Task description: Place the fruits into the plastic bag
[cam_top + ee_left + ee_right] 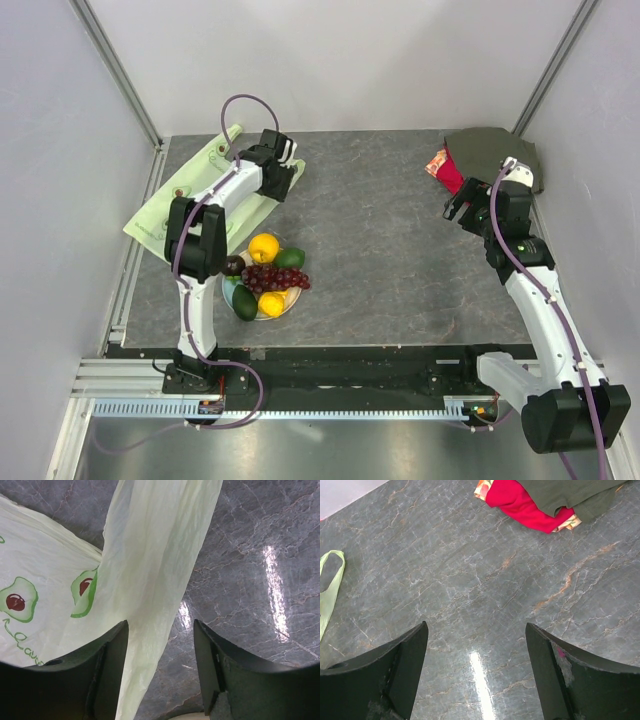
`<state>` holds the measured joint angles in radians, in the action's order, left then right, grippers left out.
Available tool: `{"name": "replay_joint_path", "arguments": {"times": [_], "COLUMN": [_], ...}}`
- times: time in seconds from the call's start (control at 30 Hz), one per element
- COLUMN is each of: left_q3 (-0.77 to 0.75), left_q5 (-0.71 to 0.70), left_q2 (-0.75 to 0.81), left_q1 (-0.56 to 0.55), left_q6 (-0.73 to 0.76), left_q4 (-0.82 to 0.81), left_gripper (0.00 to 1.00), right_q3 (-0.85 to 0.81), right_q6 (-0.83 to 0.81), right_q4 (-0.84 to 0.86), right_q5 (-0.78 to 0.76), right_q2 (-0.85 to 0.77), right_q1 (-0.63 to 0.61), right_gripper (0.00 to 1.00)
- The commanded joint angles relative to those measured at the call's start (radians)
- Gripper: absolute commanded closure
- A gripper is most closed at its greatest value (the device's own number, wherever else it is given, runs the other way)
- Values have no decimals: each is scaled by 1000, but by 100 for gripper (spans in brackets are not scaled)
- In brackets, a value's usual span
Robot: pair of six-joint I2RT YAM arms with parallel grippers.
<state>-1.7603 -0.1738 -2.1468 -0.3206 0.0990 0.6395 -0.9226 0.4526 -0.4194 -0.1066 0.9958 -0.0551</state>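
The pale green plastic bag (185, 205) with avocado prints lies flat at the far left of the table. My left gripper (284, 162) hovers open at the bag's right end. In the left wrist view one loop handle (150, 555) runs between the open jaws (161, 645), close to the left finger. The fruits sit together on a pale plate (229, 291): orange (264, 247), lemon (271, 303), dark red grapes (276, 278), two avocados (291, 258) (244, 302) and a dark round fruit (234, 265). My right gripper (458, 208) is open and empty over bare table (476, 650).
A dark green and red cloth (490, 155) lies at the far right corner and shows at the top of the right wrist view (540, 505). A bag handle loop (331, 587) shows at that view's left edge. Grey walls enclose the marbled tabletop (380, 250).
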Motion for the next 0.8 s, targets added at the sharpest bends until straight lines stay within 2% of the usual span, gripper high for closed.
{"name": "replay_joint_path", "arguments": {"times": [0.0,0.1,0.5,0.67,0.77], "left_q3": [7,21,39,38,38], "left_q5": [16,20,30,33,40], "left_q2": [-27,-30,-76,-96,-107], "left_q1": [0,2,9,15,23], "left_q6": [30,31,28,30,33], "left_q4": [-51,-52,-58,-60,-58], "left_gripper": [41,46,48,58,74], "right_q3": [-5,-10,-1,-1,-1], "right_q6": [17,20,31,29,31], "right_q4": [25,25,41,42,44], "right_q5": [-5,-5,2,-1,-7], "right_q2": [-8,1,6,1,4], "right_q1": [-2,0,-2,-2,-2], "right_gripper": [13,13,12,12,11]}}
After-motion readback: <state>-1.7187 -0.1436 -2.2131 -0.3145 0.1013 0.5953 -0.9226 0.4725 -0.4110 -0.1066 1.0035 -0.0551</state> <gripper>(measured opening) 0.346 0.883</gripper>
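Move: The plastic bag's right-hand edge, at the root of its nearer strap, lies almost straight under the left hand, about 5 cm down. The orange fruit sits some 14 cm back and 3 cm to the left, the green fruit about 16 cm back and 4 cm to the right, the grapes roughly 21 cm back and 1 cm left. From the right hand, that bag edge is about 15 cm ahead, 50 cm to the left and 21 cm lower. After a brief near-halt just over the bag, the left hand sinks about 4 cm onto the edge by the strap root, its fingers tipping some 5 degrees steeper. Low down it all but stops and the partly open fingers go on drawing together to about a third open, touching the thin plastic and starting to gather the edge between them without yet being shut. ##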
